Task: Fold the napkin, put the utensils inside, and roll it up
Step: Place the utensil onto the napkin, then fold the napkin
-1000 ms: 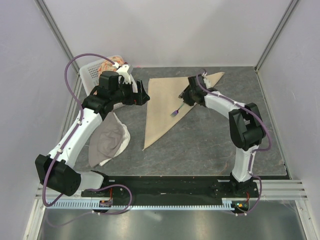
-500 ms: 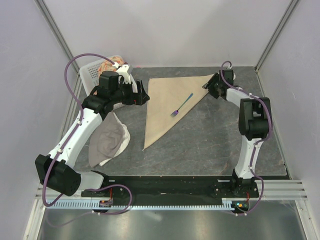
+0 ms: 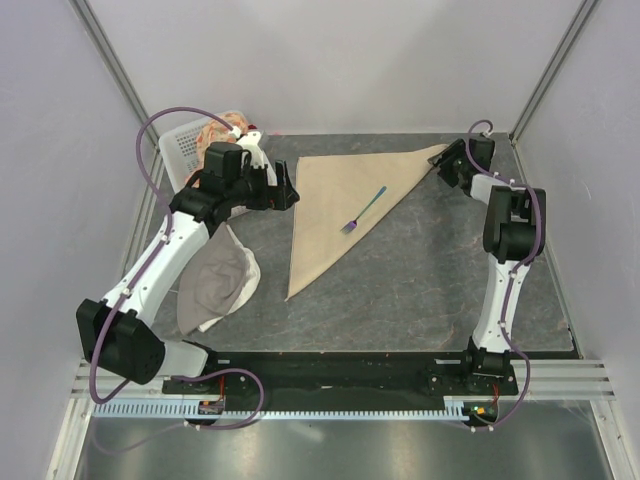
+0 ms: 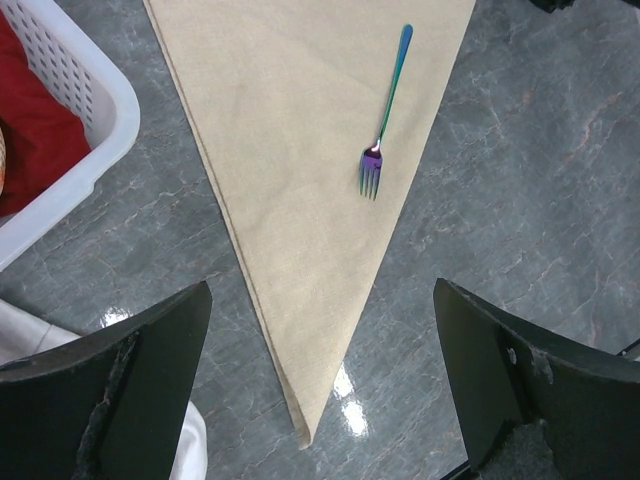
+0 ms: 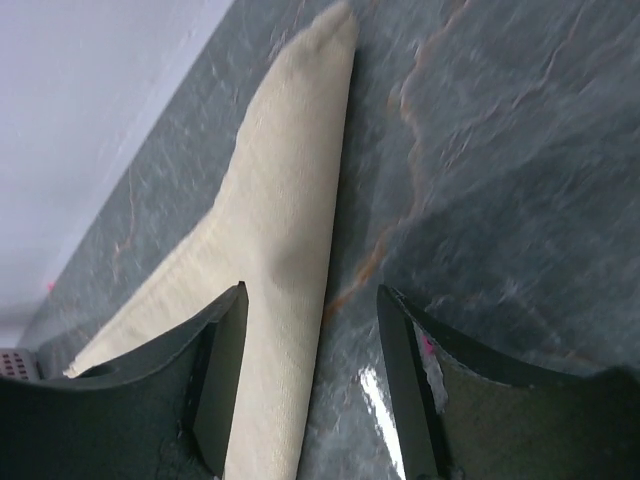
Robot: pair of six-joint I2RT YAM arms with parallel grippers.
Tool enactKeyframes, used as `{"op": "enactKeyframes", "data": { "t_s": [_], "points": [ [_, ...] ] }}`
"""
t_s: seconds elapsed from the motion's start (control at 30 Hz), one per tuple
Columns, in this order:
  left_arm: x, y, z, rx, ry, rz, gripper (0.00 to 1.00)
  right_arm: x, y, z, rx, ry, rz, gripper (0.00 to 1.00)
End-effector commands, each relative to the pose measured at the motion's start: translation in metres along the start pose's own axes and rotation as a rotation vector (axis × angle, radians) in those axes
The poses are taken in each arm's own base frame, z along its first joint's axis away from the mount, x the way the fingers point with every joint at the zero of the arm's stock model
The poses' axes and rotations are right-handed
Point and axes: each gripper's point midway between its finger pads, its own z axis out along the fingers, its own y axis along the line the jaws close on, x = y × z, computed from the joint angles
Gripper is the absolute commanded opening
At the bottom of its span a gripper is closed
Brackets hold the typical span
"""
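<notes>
The beige napkin (image 3: pixel 335 205) lies folded into a triangle on the dark table, its long point towards the near edge. The fork (image 3: pixel 363 210), teal-handled with purplish tines, rests on it near the right slanted edge, and it also shows from above as the fork (image 4: pixel 385 100) on the napkin (image 4: pixel 300 180). My left gripper (image 3: pixel 288 192) hovers open at the napkin's left edge, its fingers (image 4: pixel 120 390) wide apart. My right gripper (image 3: pixel 446 170) is open low at the napkin's far right corner (image 5: pixel 290 230), which lies between its fingers (image 5: pixel 225 380).
A white basket (image 3: pixel 183 147) holding red and orange cloth stands at the far left, also seen as the basket (image 4: pixel 100 110). A grey-and-white cloth (image 3: pixel 215 285) lies crumpled left of the napkin. Frame posts and pale walls enclose the table.
My right gripper left the fork lying on the napkin, swung right and back to the napkin's far right corner, and opened wider. The left arm barely shifted.
</notes>
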Motion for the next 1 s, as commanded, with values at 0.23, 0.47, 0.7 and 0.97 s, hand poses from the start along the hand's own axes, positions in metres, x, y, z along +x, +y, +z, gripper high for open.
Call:
{"op": "enactKeyframes", "data": {
  "t_s": [0.23,0.47,0.7,0.97],
  "points": [
    [-0.003,0.001,0.009,-0.002,-0.010,0.028,1.00,-0.019,-0.022,0.036,0.000,-0.036,0.047,0.62],
    [-0.001,0.003,0.013,-0.006,-0.001,0.025,1.00,-0.026,-0.034,0.052,0.012,-0.049,0.086,0.61],
    [0.000,0.003,0.016,0.003,0.008,0.022,1.00,-0.030,-0.042,0.061,0.032,-0.054,0.100,0.59],
    [0.001,0.004,0.019,0.002,0.013,0.022,1.00,-0.031,-0.054,0.066,0.056,-0.063,0.110,0.58]
  ]
}}
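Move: The napkin's folded far-right corner lies about 7 cm ahead of the half-open right hand, 4 cm to its right and some 3 cm below. The table's back edge is about 11 cm straight ahead at that same lower level, and the fork, already on the napkin, has its middle roughly 15 cm back and 22 cm to the left. From the left hand the corner is some 32 cm ahead, 48 cm right and 23 cm below. Towards the napkin's far-right corner, the right hand slides level out over the folded edge, about 6 cm forward and some 4 cm to the right, easing to a stop with its fingertips close to the corner. The fingers stay about half open and tip up by several degrees; whether they touch the cloth can't be seen. Away to the left, the empty left hand sinks about 2 cm, wide open. ##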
